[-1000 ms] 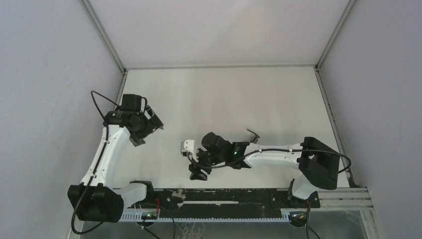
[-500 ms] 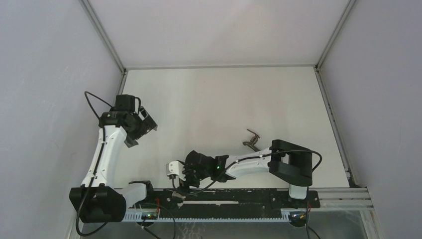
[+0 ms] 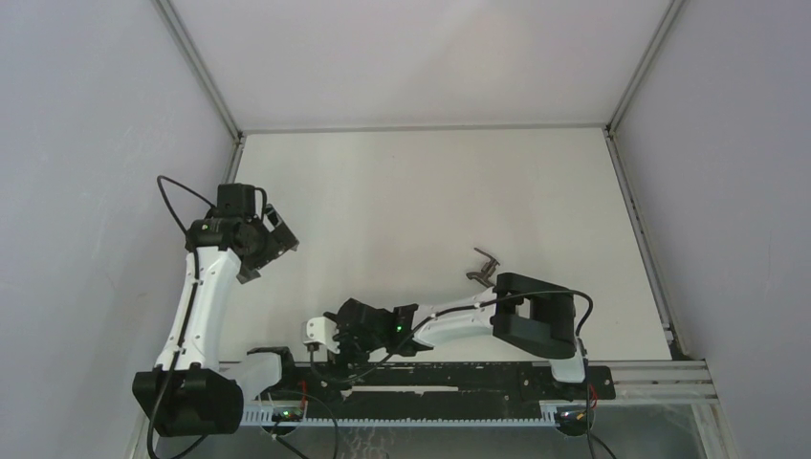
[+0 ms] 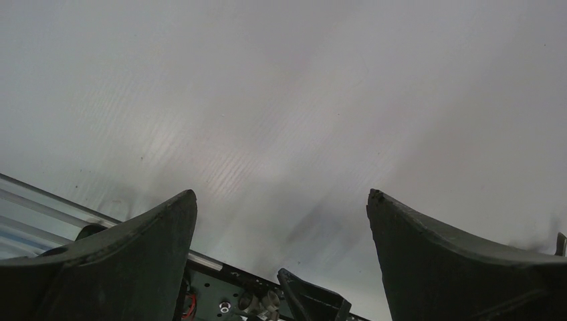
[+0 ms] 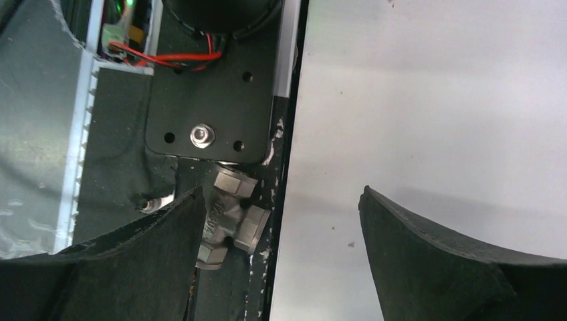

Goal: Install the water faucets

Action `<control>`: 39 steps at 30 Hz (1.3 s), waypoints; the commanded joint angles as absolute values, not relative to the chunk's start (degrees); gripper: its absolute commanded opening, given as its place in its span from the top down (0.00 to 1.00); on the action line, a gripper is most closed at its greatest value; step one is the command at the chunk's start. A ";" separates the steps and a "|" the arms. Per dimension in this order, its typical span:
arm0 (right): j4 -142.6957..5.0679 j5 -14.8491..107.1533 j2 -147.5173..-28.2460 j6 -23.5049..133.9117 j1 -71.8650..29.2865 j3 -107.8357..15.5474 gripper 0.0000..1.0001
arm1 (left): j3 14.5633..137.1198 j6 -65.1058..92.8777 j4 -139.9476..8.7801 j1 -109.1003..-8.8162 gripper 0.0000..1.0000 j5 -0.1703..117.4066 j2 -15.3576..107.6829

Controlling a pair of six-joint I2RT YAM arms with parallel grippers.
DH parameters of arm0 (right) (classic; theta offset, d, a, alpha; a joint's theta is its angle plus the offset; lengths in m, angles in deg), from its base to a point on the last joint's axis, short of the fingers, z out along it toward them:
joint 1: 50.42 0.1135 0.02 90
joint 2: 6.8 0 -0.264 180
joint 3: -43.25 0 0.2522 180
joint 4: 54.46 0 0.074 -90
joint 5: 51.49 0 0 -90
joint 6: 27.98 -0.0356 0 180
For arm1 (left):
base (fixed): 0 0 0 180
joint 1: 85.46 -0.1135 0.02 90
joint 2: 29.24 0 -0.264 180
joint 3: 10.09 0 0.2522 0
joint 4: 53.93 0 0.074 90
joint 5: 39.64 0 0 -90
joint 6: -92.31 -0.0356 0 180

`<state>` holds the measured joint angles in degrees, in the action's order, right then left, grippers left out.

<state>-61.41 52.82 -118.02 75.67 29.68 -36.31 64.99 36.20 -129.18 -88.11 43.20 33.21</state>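
One of the water faucets, a slim grey-brown stem with a lever handle (image 3: 486,267), lies on the white table right of centre, just beyond my right arm's elbow. The other, a short stubby hex fitting (image 5: 231,216), rests on the black base rail at the table's near edge. My right gripper (image 5: 281,194) hangs over that edge, open and holding nothing; its left finger (image 5: 157,254) partly covers the fitting. From above, my right gripper (image 3: 346,360) sits low at the rail. My left gripper (image 4: 281,194) is open and empty over the table's left side (image 3: 271,251). The fitting (image 4: 257,304) shows small in the left wrist view.
A black mounting plate with a screw (image 5: 200,136) and red wires (image 5: 167,57) lies beside the fitting on the rail. The table's near edge (image 5: 291,134) runs between my right fingers. Grey walls and aluminium frame posts (image 3: 196,67) enclose the table.
My right arm has folded back and swung left to the near rail, and its jaws have widened. My left gripper has drawn slightly left and stayed open.
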 commanded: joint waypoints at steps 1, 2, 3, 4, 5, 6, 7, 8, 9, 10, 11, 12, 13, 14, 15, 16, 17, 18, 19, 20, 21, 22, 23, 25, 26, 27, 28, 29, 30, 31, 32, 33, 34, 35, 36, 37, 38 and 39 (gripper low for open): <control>-64.01 51.12 -119.10 76.57 30.43 -38.58 0.09 | 66.94 34.43 -128.73 -88.97 0.00 42.64 32.08; -64.45 50.71 -119.22 76.44 30.61 -38.56 0.09 | 66.75 34.39 -128.73 -88.96 0.00 42.74 32.15; -64.83 50.09 -119.40 76.41 30.79 -38.61 0.09 | 66.70 34.31 -128.71 -88.95 0.00 42.76 32.19; -65.16 49.23 -119.66 76.26 30.94 -38.57 0.09 | 66.58 34.32 -128.70 -89.05 0.00 42.84 32.25; -65.41 48.62 -119.77 76.15 31.07 -38.55 0.10 | 66.46 34.35 -128.61 -89.04 0.00 42.97 32.23; -65.49 48.10 -119.89 75.75 31.10 -38.59 0.11 | 66.31 34.30 -128.48 -88.99 0.00 43.08 32.28; -65.49 47.74 -119.91 75.22 31.01 -38.60 0.13 | 66.19 34.37 -128.35 -89.02 0.00 43.27 32.35; -65.42 47.32 -119.87 74.69 30.98 -38.57 0.15 | 66.05 34.43 -128.13 -89.06 0.00 43.35 32.33; -65.53 46.86 -119.79 74.48 31.02 -38.56 0.16 | 65.86 34.47 -127.97 -89.05 0.00 43.51 32.42; -65.68 46.45 -119.75 74.32 31.02 -38.57 0.16 | 65.82 34.55 -127.84 -89.06 0.00 43.68 32.58; -66.00 46.13 -119.71 74.26 30.93 -38.59 0.17 | 65.69 34.65 -127.76 -89.03 0.00 43.72 32.77; -66.22 45.96 -119.55 74.13 30.80 -38.57 0.20 | 65.60 34.67 -127.68 -88.99 0.00 43.76 32.85; -66.64 46.00 -119.44 73.84 30.63 -38.56 0.24 | 65.49 34.73 -127.58 -88.98 0.00 43.89 32.96; -66.97 46.28 -119.35 73.34 30.22 -38.58 0.32 | 65.40 34.80 -127.43 -89.05 0.00 44.00 33.00; -67.41 46.91 -119.24 72.83 29.30 -38.58 0.39 | 65.31 34.89 -127.36 -89.02 0.00 44.03 33.01; -67.84 47.47 -119.07 72.17 28.54 -38.62 0.46 | 65.29 34.98 -127.24 -89.06 0.00 44.11 33.01; -67.94 47.95 -118.81 71.60 27.74 -38.61 0.52 | 65.36 35.04 -127.34 -89.01 0.00 44.16 32.99; -67.95 48.26 -118.53 71.06 26.88 -38.50 0.56 | 65.30 35.08 -127.21 -89.04 0.00 44.24 32.98; -69.33 48.42 -118.11 70.42 26.01 -38.16 0.57 | 65.29 35.15 -127.09 -89.05 0.00 44.35 32.98; -69.19 48.40 -117.55 70.04 25.11 -37.59 0.57 | 65.16 35.25 -126.96 -89.05 0.00 44.56 33.07; -68.83 48.36 -117.02 69.60 24.15 -37.05 0.57 | 65.01 35.37 -126.83 -88.99 0.00 44.83 33.11; -68.76 48.34 -116.60 68.90 23.12 -36.70 0.57 | 64.78 35.48 -126.53 -89.05 0.00 45.29 33.15; -67.30 48.54 -116.44 68.28 21.57 -36.69 0.57 | 64.10 35.57 -126.10 -89.02 0.00 46.38 33.05; -65.46 48.63 -116.51 66.78 19.50 -36.69 0.57 | 62.85 35.55 -124.78 -88.97 0.00 48.07 32.76; -64.58 48.62 -116.80 66.08 18.20 -36.69 0.57 | 61.84 35.47 -124.10 -89.05 0.00 49.52 32.37; -63.51 48.43 -117.25 65.28 16.96 -36.66 0.57 | 60.73 35.40 -123.25 -88.99 0.00 50.70 31.91; -62.57 48.25 -117.74 64.56 15.57 -36.62 0.57 | 59.39 35.36 -122.36 -89.00 0.00 52.40 31.42; -61.72 48.21 -118.18 64.01 14.31 -36.63 0.58 | 58.08 35.74 -121.48 -89.00 0.00 53.45 30.94; -61.05 48.22 -118.75 63.69 12.77 -36.68 0.58 | 56.02 36.87 -120.41 -88.91 0.00 54.03 30.45; -60.53 48.18 -119.11 63.61 11.96 -36.69 0.58 | 54.53 37.88 -119.74 -88.90 0.00 54.53 30.32; -59.96 48.04 -119.39 63.74 11.36 -36.66 0.58 | 53.28 38.48 -118.94 -88.84 0.00 55.49 30.29; -59.66 47.67 -119.54 63.94 10.85 -36.69 0.58 | 51.96 39.12 -118.18 -88.70 0.00 56.53 30.38; -59.49 47.30 -119.52 64.15 10.39 -36.69 0.59 | 50.90 39.87 -117.62 -88.38 0.00 56.99 30.61; -59.36 47.33 -119.30 64.15 10.05 -36.74 0.59 | 50.07 40.50 -117.16 -87.98 0.00 57.36 30.87; -59.39 47.57 -118.78 64.02 9.60 -36.73 0.59 | 49.28 41.21 -116.63 -87.41 0.00 57.60 31.12; -59.27 48.09 -118.15 63.88 9.37 -36.61 0.59 | 48.57 41.45 -115.61 -86.82 0.01 58.83 31.34; -58.48 48.96 -117.25 63.99 9.07 -36.19 0.59 | 47.69 41.31 -114.05 -86.18 0.01 62.43 31.42; -57.18 49.89 -116.09 63.99 8.86 -34.96 0.59 | 46.70 40.95 -112.20 -85.97 0.02 66.06 31.34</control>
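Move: The tee fitting lies on the black rail close under the right hand's open fingers, roughly 2 cm back, 1 cm to the right and 3 cm below. The faucet lies on the table about 20 cm ahead and 31 cm to the right, while the left arm's foot stands some 13 cm to the left and about level. From the left hand, the tee is around 19 cm back, 14 cm to the right and 15 cm below. The right fingers pinch the tee across its body after the hand settles about 2 cm lower; then, keeping that grip, the hand sweeps it some 18 cm forward and about 5 cm right, off the rail and out over the white table, turning about 30 degrees clockwise. Late on, the open left hand sinks about 6 cm and eases right towards the tee, its fingers swinging rightward. ##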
